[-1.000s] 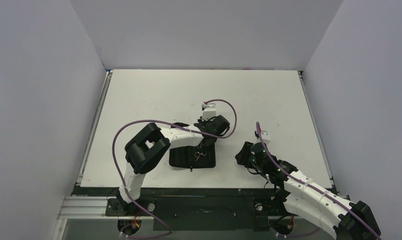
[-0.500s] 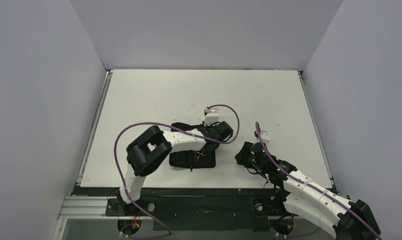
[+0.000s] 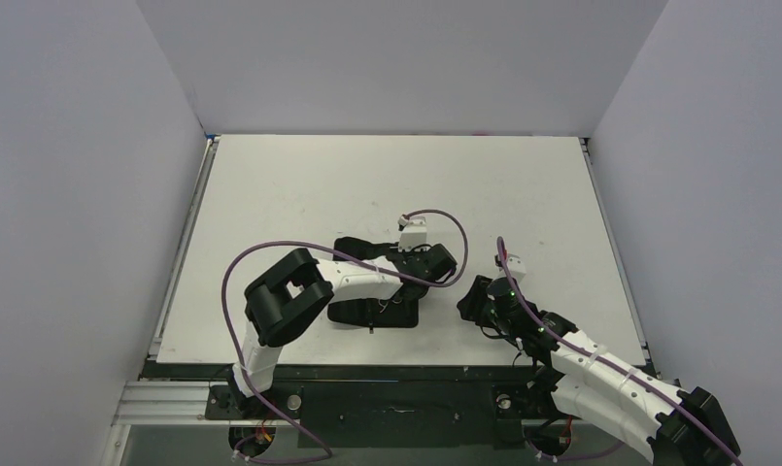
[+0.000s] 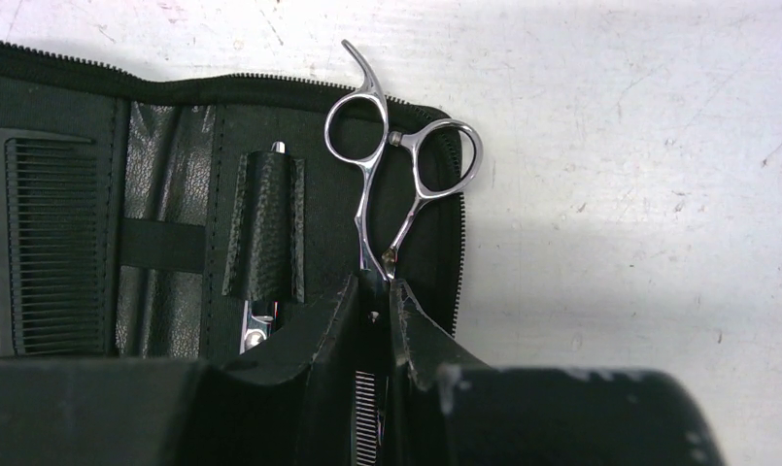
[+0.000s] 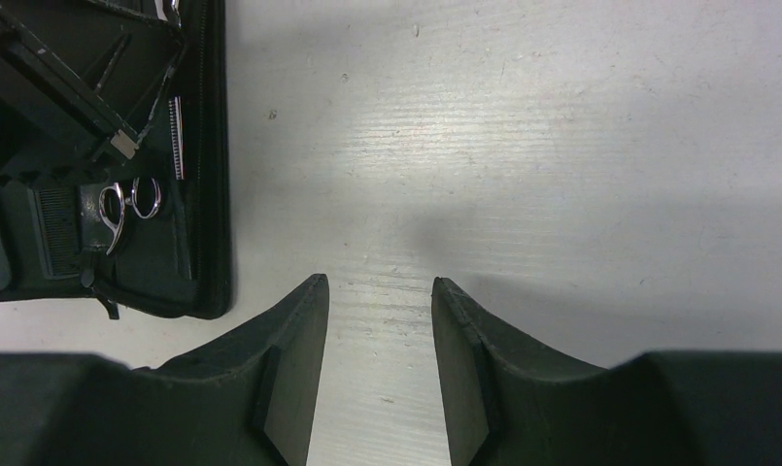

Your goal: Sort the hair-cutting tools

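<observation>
My left gripper (image 4: 375,291) is shut on the blades of the thin silver scissors (image 4: 366,209). Their two finger rings point away from me over the right side of the open black zip case (image 4: 173,116). I cannot tell whether the rings rest on the case. A black comb (image 4: 37,243) lies in the case's left part. From above, the left gripper (image 3: 406,289) is over the case (image 3: 353,313). My right gripper (image 5: 379,286) is open over bare table to the right of the case (image 5: 207,243), with nothing between its fingers. The scissors (image 5: 115,209) show in the right wrist view too.
A strap pocket (image 4: 268,228) in the case holds another metal tool. The white table (image 3: 319,194) has grey walls on three sides. The right gripper (image 3: 472,301) is a short way right of the case.
The left wrist has moved toward the near edge and slightly right over the case, carrying the scissors with it. The right arm has stayed still.
</observation>
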Motion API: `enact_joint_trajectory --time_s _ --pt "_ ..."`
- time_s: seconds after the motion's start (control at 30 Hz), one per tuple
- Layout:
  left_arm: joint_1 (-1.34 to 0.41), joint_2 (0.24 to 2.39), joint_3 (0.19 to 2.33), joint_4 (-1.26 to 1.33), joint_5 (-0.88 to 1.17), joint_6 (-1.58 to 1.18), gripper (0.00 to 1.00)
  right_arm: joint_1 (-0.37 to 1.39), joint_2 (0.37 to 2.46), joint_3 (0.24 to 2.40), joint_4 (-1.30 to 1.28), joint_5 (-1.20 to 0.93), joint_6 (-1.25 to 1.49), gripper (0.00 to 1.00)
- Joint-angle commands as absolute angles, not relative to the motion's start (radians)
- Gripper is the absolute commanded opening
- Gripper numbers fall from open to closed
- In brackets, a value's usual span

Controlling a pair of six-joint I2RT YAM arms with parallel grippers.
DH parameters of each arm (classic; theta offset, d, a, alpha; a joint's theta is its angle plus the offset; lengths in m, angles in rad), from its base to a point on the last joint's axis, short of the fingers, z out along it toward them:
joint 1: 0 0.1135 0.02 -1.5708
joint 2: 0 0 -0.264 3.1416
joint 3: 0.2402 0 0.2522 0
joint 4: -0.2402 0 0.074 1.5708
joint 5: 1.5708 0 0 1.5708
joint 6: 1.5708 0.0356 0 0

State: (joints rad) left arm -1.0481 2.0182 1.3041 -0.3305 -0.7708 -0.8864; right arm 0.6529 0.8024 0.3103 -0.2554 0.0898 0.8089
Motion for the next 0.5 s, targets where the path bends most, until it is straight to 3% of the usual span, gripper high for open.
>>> enact_joint_trajectory --time_s 0.0,0.2,0.47 --pt "-1.072 1.961 1.279 -0.374 -0.726 -0.927 0.00 0.645 0.801 0.304 -0.212 0.095 0.820 0.40" --pt "-1.075 1.941 1.266 -0.375 -0.678 -0.922 0.04 0.645 0.802 0.304 -0.213 0.092 0.819 0.40" --pt "-1.075 1.891 1.253 -0.391 -0.651 -0.923 0.42 0.646 0.795 0.318 -0.233 0.108 0.815 0.41"
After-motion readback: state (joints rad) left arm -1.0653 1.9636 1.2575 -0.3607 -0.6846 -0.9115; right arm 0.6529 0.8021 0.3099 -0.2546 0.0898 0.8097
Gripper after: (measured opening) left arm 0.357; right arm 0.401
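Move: The left hand already pinches the thinning scissors near their pivot; the case slot they go into lies about 5 cm back, straight in line and 1 cm below. The other scissors' handles are some 7 cm back and 3 cm left, the pocketed tool about 5 cm left and 2 cm ahead, the comb roughly 14 cm left and 2 cm ahead. From the idle right hand the slot is about 16 cm left, 8 cm ahead and 3 cm below. The left hand, still pinching the thinning scissors, drags back about 2.5 cm, then opens, letting go of them. ##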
